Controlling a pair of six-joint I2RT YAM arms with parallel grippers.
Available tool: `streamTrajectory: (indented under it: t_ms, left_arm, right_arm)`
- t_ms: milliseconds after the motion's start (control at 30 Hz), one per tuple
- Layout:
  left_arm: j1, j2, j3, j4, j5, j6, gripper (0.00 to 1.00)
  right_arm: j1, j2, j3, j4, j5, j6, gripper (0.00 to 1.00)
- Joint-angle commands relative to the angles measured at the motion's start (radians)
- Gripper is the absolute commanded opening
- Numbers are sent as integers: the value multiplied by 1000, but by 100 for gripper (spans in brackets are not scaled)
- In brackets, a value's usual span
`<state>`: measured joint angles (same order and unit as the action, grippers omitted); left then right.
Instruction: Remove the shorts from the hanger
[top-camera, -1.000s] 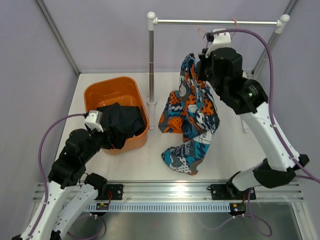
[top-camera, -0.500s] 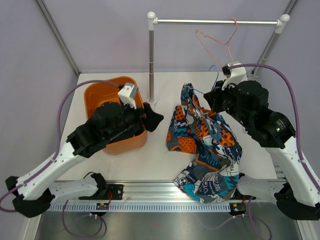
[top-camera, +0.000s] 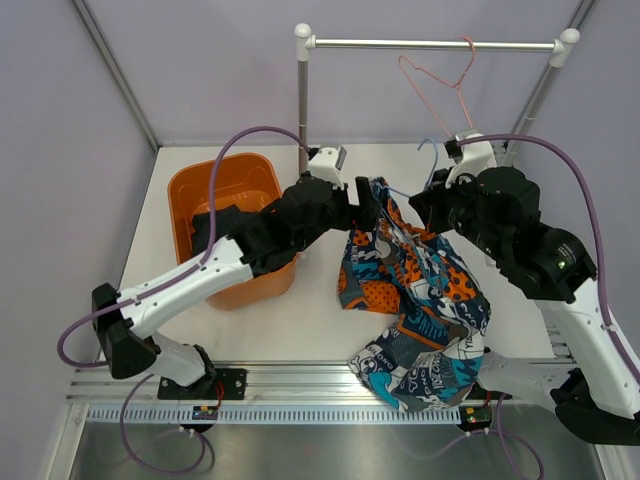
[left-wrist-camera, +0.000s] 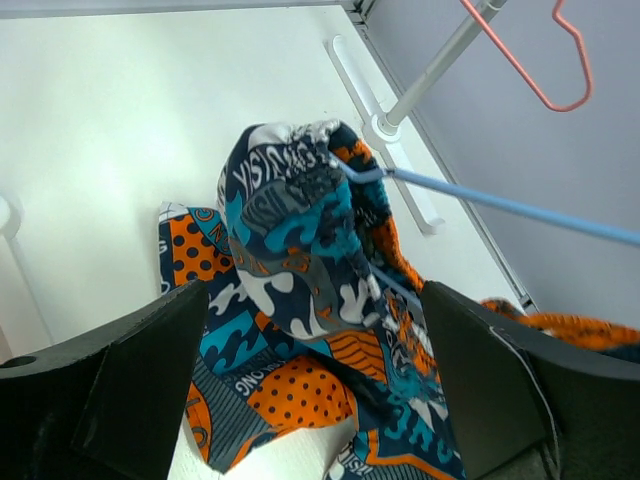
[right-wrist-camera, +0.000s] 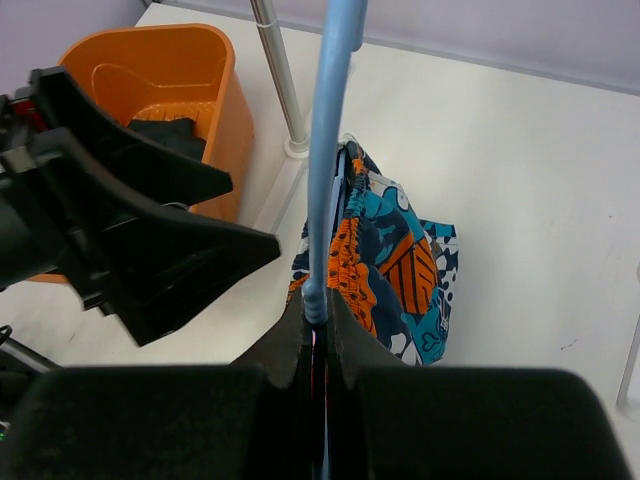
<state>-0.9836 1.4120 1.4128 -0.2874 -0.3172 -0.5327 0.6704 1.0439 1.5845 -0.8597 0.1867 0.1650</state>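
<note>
The shorts (top-camera: 415, 290), patterned in orange, teal and navy, hang from a thin blue hanger (top-camera: 430, 160) and trail down onto the table. My right gripper (right-wrist-camera: 318, 312) is shut on the blue hanger (right-wrist-camera: 325, 150), with the shorts (right-wrist-camera: 385, 260) bunched just beyond it. My left gripper (top-camera: 362, 207) reaches across to the top left of the shorts. In the left wrist view it (left-wrist-camera: 320, 400) stands open, its fingers (left-wrist-camera: 130, 380) on either side of the raised fold of the shorts (left-wrist-camera: 295, 240). The blue hanger (left-wrist-camera: 500, 205) runs off to the right.
An orange bin (top-camera: 190, 195) with dark clothes (top-camera: 215, 225) sits at the left. A metal rail (top-camera: 430, 44) on a post (top-camera: 303, 120) spans the back, carrying an empty pink hanger (top-camera: 440, 80). Purple cables loop from both arms.
My left arm has swung from beside the orange bin over to the shorts. My right arm has drawn the hanger and shorts down from the rail and toward the front.
</note>
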Motion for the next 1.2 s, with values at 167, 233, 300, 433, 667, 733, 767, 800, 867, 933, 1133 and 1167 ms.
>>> streamTrajectory:
  t_ms: [167, 233, 300, 433, 667, 733, 767, 800, 867, 933, 1133, 1167]
  left_arm:
    - [-4, 100, 103, 106, -62, 14, 90]
    - [-4, 114, 112, 100, -65, 20, 88]
    - [-4, 133, 118, 87, -72, 22, 84]
    - [-3, 133, 88, 85, -97, 23, 79]
    - [10, 151, 84, 83, -99, 36, 61]
    - [17, 169, 92, 79, -94, 36, 53]
    - [22, 174, 95, 77, -85, 34, 50]
    - [28, 180, 101, 74, -80, 33, 48]
    - [34, 192, 104, 76, -65, 34, 41]
    - [45, 199, 113, 71, -60, 40, 31]
    - [88, 223, 153, 53, -66, 60, 8]
    - [92, 228, 163, 48, -68, 65, 6]
  right_arm:
    - [0, -28, 32, 10, -32, 10, 0]
    - [0, -30, 32, 11, -33, 7, 0]
    - [0, -31, 34, 10, -29, 4, 0]
    - [0, -33, 37, 10, -30, -2, 0]
    - [1, -35, 40, 5, -41, -5, 0]
    - [0, -35, 43, 2, -43, -4, 0]
    - [0, -36, 48, -2, -44, -5, 0]
    - [0, -36, 49, -4, -47, -5, 0]
    - [-2, -38, 55, -7, -49, -5, 0]
    - [0, -38, 60, -13, -53, -2, 0]
    - [0, -45, 62, -32, -70, 1, 0]
    - [0, -48, 62, -32, -73, -2, 0]
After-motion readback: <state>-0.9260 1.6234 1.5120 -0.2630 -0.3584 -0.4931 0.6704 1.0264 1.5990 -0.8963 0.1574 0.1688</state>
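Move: The left hand, wide open, has the near gathered end of the shorts' waistband about 6 cm ahead, 3 cm to its right and 5 cm below. The blue hanger's neck, gripped by the right hand, is some 12 cm to the left hand's right and 2 cm back, about level; its hook is also 12 cm right, 3 cm ahead and 5 cm higher. From the right hand that waistband end lies roughly 8 cm ahead, 9 cm left and 6 cm down. The left fingers pinch the left end of the shorts' waistband, beside the blue hanger arm, closing from wide open to nearly shut as the hand goes in. The hand reaches forward about 5 cm and sinks about 4, edging slightly right early on, with its left side rolling up a few degrees. The right hand stays shut on the hanger and holds it almost still. ##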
